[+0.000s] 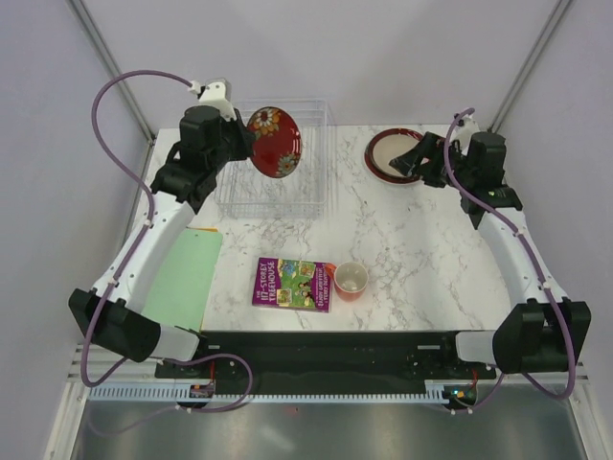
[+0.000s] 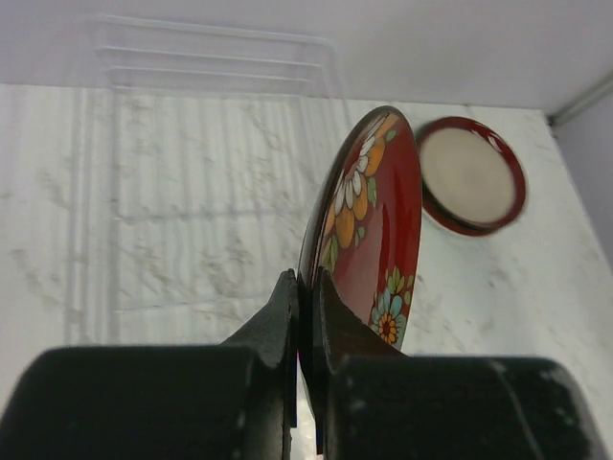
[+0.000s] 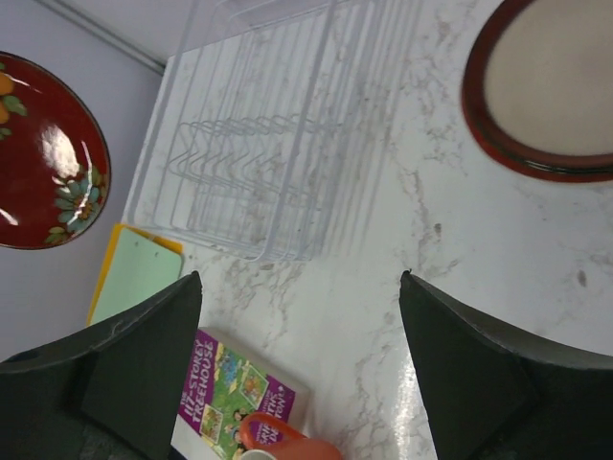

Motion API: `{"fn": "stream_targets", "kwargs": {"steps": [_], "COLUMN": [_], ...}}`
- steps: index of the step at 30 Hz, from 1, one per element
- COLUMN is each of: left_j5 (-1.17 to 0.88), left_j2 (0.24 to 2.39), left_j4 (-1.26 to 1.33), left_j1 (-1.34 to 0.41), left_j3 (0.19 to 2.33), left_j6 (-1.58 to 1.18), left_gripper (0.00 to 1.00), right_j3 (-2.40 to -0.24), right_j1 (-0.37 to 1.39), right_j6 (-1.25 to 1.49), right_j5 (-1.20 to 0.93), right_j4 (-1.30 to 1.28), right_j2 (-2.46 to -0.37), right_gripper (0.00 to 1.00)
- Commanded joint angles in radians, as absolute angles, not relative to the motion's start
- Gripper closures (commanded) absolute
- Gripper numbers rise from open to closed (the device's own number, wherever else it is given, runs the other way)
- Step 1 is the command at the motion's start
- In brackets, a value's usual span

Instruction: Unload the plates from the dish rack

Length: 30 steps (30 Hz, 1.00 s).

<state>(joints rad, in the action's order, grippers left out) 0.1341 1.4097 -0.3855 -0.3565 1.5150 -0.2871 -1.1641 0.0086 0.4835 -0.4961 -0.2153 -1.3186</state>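
Note:
My left gripper (image 2: 306, 287) is shut on the rim of a dark red flowered plate (image 2: 369, 225), holding it on edge in the air above the clear dish rack (image 1: 278, 163). From above, this plate (image 1: 275, 142) hangs over the rack's back middle part. The rack (image 3: 268, 144) holds no other plate that I can see. A cream-centred plate with a dark red rim (image 1: 391, 153) lies flat on the table at the back right. My right gripper (image 3: 299, 287) stands open beside that plate (image 3: 546, 86), with nothing between its fingers.
A purple book (image 1: 293, 284) and an orange cup (image 1: 351, 280) lie near the front middle. A green board (image 1: 182, 278) rests at the table's left edge. White marble table (image 1: 421, 249) spreads between rack and right arm.

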Motion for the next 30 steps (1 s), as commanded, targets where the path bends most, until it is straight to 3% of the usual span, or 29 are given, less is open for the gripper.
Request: {"fn": "stream_targets", "kwargs": {"steps": [1,18,22,23,25,26,27,30], "left_j5": [-0.187,-0.314,-0.318,-0.319,-0.322,-0.324,-0.318,-0.276], "left_j2": [1.384,1.384,1.400,1.401,1.404,1.401,1.399,1.385], "left_j4": [-0.261,-0.020,-0.006,0.026,0.043,0.044,0.046,0.029], "left_j1": [-0.364,-0.474,-0.497,-0.502,-0.505,-0.505,-0.505,-0.502], "left_j3": [1.462,1.335,1.316,1.310,1.296,1.292,1.289,1.279], "left_j6": [-0.510,-0.695,-0.710,-0.715,-0.721,-0.719,-0.715,-0.675], "left_gripper": [0.98,0.98,0.98,0.98,0.98,0.98,0.98,0.95], "right_j3": [-1.089,-1.002,-1.008,-1.008,-1.014,-1.017,-1.026,-1.061], "right_j1": [0.055,0.259,0.279,0.281,0.279,0.278,0.278,0.278], "right_j6": [0.598,0.770,0.781,0.787,0.787,0.778,0.772,0.692], "right_j5": [-0.603,-0.601,-0.615,-0.620,-0.633,-0.630,-0.608,-0.557], "right_j4": [-0.039,0.218,0.253,0.259,0.271,0.268,0.244,0.146], "right_j2": [-1.263,-1.327,-1.356,-1.359,-1.370,-1.371,-1.367,-1.345], "right_gripper": [0.09,0.07,0.13,0.17,0.47,0.68,1.00,1.00]}}
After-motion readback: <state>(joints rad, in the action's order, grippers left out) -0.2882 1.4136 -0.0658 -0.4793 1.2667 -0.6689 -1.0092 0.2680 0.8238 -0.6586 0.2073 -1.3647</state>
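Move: The plate, held by its left edge in the left gripper, has its middle about 6 cm right, 4 ahead and 3 below that hand. It is being taken to the wide-open right gripper, some 38 cm right, 2 back and 7 lower. From the right hand the plate's middle lies roughly 32 cm left, 4 ahead and 4 up; the plate stack is 22 cm ahead, 2 right and 27 below. The dish rack lies about 17 cm ahead of the left hand, 2 right and 29 below. The plate, still pinched by the left fingers, is carried about 13 cm right, drawn back 5 cm and slightly down, while that wrist turns clockwise and rolls its left side down. The right hand, fingers open, comes about 13 cm left and 4 cm back to meet it, rolling the opposite way and turning counter-clockwise, then shuts and pinches the plate's right edge. ##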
